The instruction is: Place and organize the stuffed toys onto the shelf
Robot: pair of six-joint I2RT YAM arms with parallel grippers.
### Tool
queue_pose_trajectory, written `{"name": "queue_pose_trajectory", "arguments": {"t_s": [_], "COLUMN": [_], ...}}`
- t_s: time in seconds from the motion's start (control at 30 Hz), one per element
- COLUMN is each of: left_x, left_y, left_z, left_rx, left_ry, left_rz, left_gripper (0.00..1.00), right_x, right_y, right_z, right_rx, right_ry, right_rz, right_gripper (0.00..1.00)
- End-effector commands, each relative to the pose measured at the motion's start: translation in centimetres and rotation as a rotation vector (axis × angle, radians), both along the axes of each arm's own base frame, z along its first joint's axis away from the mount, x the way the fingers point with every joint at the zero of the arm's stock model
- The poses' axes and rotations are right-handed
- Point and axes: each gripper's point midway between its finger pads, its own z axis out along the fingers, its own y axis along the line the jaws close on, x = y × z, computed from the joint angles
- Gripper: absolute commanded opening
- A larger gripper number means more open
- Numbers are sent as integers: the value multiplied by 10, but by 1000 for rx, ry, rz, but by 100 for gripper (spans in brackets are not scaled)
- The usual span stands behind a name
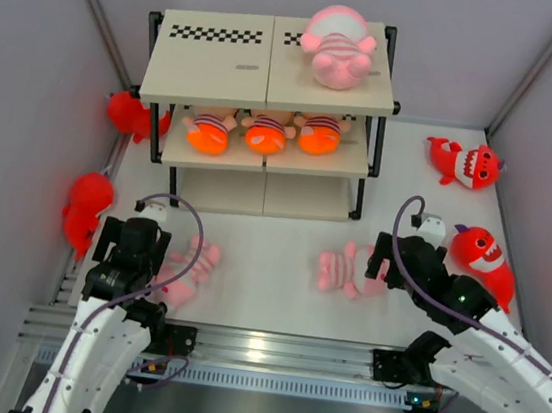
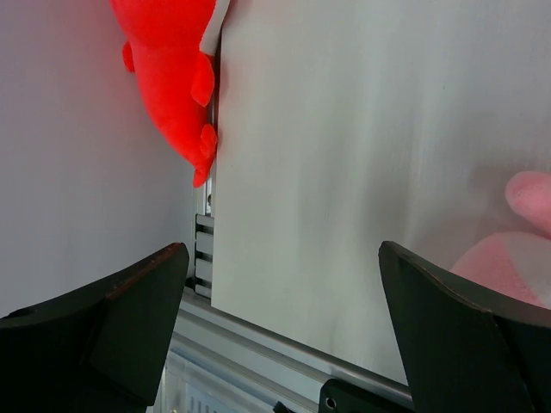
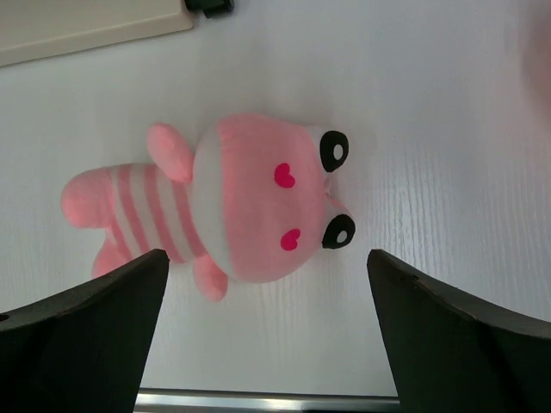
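The shelf (image 1: 213,63) stands at the back. A pink striped doll (image 1: 338,45) lies on its top board, and three dolls (image 1: 265,135) with orange-lit heads lie on the middle board. My right gripper (image 1: 386,255) is open and empty, hovering over a pink striped doll (image 1: 347,271) lying face up on the table. In the right wrist view, that doll (image 3: 250,202) lies between and beyond the fingers of the gripper (image 3: 267,255). My left gripper (image 1: 139,240) is open and empty (image 2: 282,247), with another pink doll (image 1: 188,264) just to its right (image 2: 516,249).
Red sharks (image 1: 483,260) lie by the left wall (image 1: 84,208), left of the shelf (image 1: 131,113), at the back right (image 1: 467,165) and beside my right arm. The left-wall shark also shows in the left wrist view (image 2: 172,69). The shelf's bottom board (image 3: 86,26) shows in the right wrist view.
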Motion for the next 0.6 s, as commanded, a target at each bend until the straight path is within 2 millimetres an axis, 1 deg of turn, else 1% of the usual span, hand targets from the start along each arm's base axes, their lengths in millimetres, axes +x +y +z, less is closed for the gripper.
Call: {"name": "queue_pose_trajectory", "arguments": {"t_s": [0.0,0.1,0.13,0.17,0.2,0.3,0.33,0.37,0.4,0.47,0.5,0.53,0.57], "left_x": [2,1,1,2,2,2,3,2,3,3,3,3,3], "left_y": [3,4,4,3,3,2,2,2,2,1,0,0,-1], "left_z": [7,6,5,4,4,3,3,2,2,2,2,2,2], "left_rx": [-1,4,4,1,2,1,2,1,0,-1,-5,-6,-6], "left_ry": [-30,-26,-22,-16,-16,-5,0,3,1,2,4,5,10], "left_rz": [28,36,32,25,24,21,19,16,16,11,6,0,-5], "left_gripper": [98,98,98,98,98,98,98,98,98,98,98,98,98], "right_x": [-1,-8,-14,-15,-27,-40,-50,-51,-56,-54,-56,-53,-53], "right_y": [6,8,17,27,44,75,83,82,75,61,56,51,51], "right_z": [16,20,21,26,31,44,42,36,16,-10,-31,-40,-46], "right_rx": [57,129,171,215,283,417,441,428,363,240,161,106,63], "right_ry": [-9,-1,19,8,24,5,48,74,154,221,307,328,341], "right_rz": [18,-12,34,75,184,361,410,407,386,325,295,266,264], "right_gripper": [99,99,99,100,99,99,99,99,99,99,99,99,99]}}
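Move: The pink striped toy lying on the table is about 5 cm to the right gripper's left, roughly level with it fore and aft, and some 12 cm below it. The nearer red shark toy is about 20 cm to the right of that gripper and 5 cm farther out. The shelf's near right foot is some 11 cm ahead and 7 cm left. From the left gripper the pink toy is about 45 cm right and 2 cm ahead. Swing the open right gripper about 6 cm left and some 4 cm back, bringing it to the near side of the pink toy. Arc it up a couple of centimetres, then sink it nearly 4 cm from the crest. Turn it some 15 degrees counter-clockwise, lift its left side and tip the fingers more steeply down. Keep clear of the toy. ##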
